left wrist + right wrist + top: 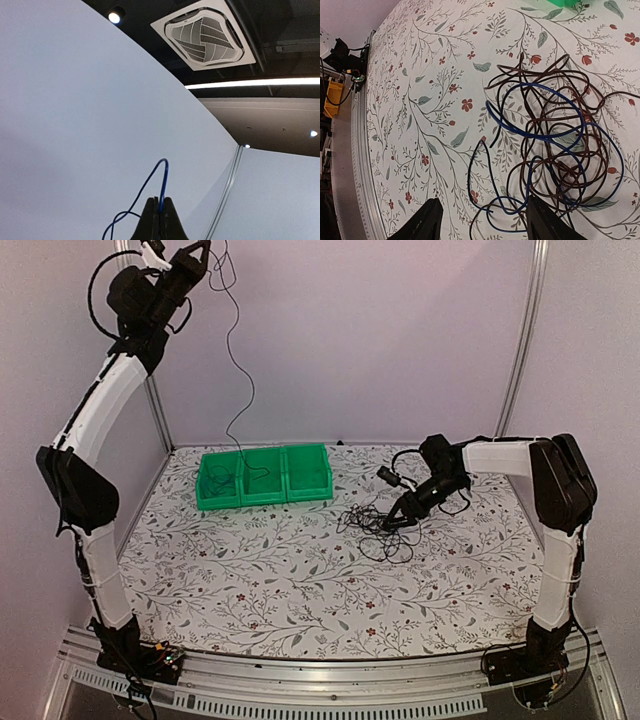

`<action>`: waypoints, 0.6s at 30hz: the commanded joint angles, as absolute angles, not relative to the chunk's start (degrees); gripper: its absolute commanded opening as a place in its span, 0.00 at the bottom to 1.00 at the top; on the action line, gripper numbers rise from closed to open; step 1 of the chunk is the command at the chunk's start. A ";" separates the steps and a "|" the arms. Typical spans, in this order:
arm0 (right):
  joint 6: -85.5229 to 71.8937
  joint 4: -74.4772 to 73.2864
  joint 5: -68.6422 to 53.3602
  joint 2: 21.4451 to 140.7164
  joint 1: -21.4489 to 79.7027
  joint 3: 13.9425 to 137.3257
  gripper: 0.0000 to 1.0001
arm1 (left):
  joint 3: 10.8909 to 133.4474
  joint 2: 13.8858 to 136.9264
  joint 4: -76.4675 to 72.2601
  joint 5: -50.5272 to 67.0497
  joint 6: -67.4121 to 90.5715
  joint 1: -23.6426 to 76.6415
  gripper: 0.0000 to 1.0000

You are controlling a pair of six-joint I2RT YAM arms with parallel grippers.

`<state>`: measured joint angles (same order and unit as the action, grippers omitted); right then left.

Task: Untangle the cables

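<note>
My left gripper (196, 254) is raised high at the back left, shut on a thin blue cable (165, 172) that loops out above the closed fingers (151, 215). From there this cable (249, 385) hangs down into the green bins (305, 490). A tangle of dark and blue cables (378, 532) lies on the floral table right of centre. My right gripper (396, 522) hovers low over this tangle (555, 137). It stands open (485, 222), with loose loops of the tangle's edge lying on the cloth between its fingers.
The green bins form a row of three compartments at the back centre, with some cord inside the left ones. Metal frame posts (522, 335) and pale walls enclose the table. A metal rail (330, 680) runs along the near edge.
</note>
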<state>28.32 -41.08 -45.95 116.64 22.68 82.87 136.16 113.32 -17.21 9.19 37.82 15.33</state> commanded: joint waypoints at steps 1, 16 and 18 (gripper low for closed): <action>29.09 -41.31 -45.67 118.03 23.16 83.79 0.61 | 137.27 116.24 -19.73 10.63 42.11 13.77 0.00; 30.01 -40.12 -44.15 116.46 23.11 80.47 0.62 | 101.87 105.11 -21.15 5.76 36.15 14.80 0.00; 30.06 -40.08 -44.25 116.49 23.11 80.39 0.62 | 97.86 103.11 -20.78 4.92 35.30 15.52 0.00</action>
<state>29.36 -40.64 -44.58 116.75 22.87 81.01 103.31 109.21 -19.00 6.96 37.78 14.13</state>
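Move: My left hand, high up, holds the blue cable shut in its fingers. The green bin's middle compartment lies about 13 cm ahead of it, practically in line sideways, some 63 cm below. At that same distance ahead and below, the left compartment with the cable already in it is about 13 cm to the left, and the empty right compartment some 12 cm to the right. From my right hand, the middle compartment is roughly 27 cm ahead, 32 cm left and 5 cm below. I lower my left hand about 20 cm towards the green bin's middle compartment, easing forward some 8 cm, mostly early on, and sinking faster as I go. The wrist tips down about 25 degrees, and my shut fingers keep their pinch on the blue cable so that its hanging tail is fed down into that compartment. ##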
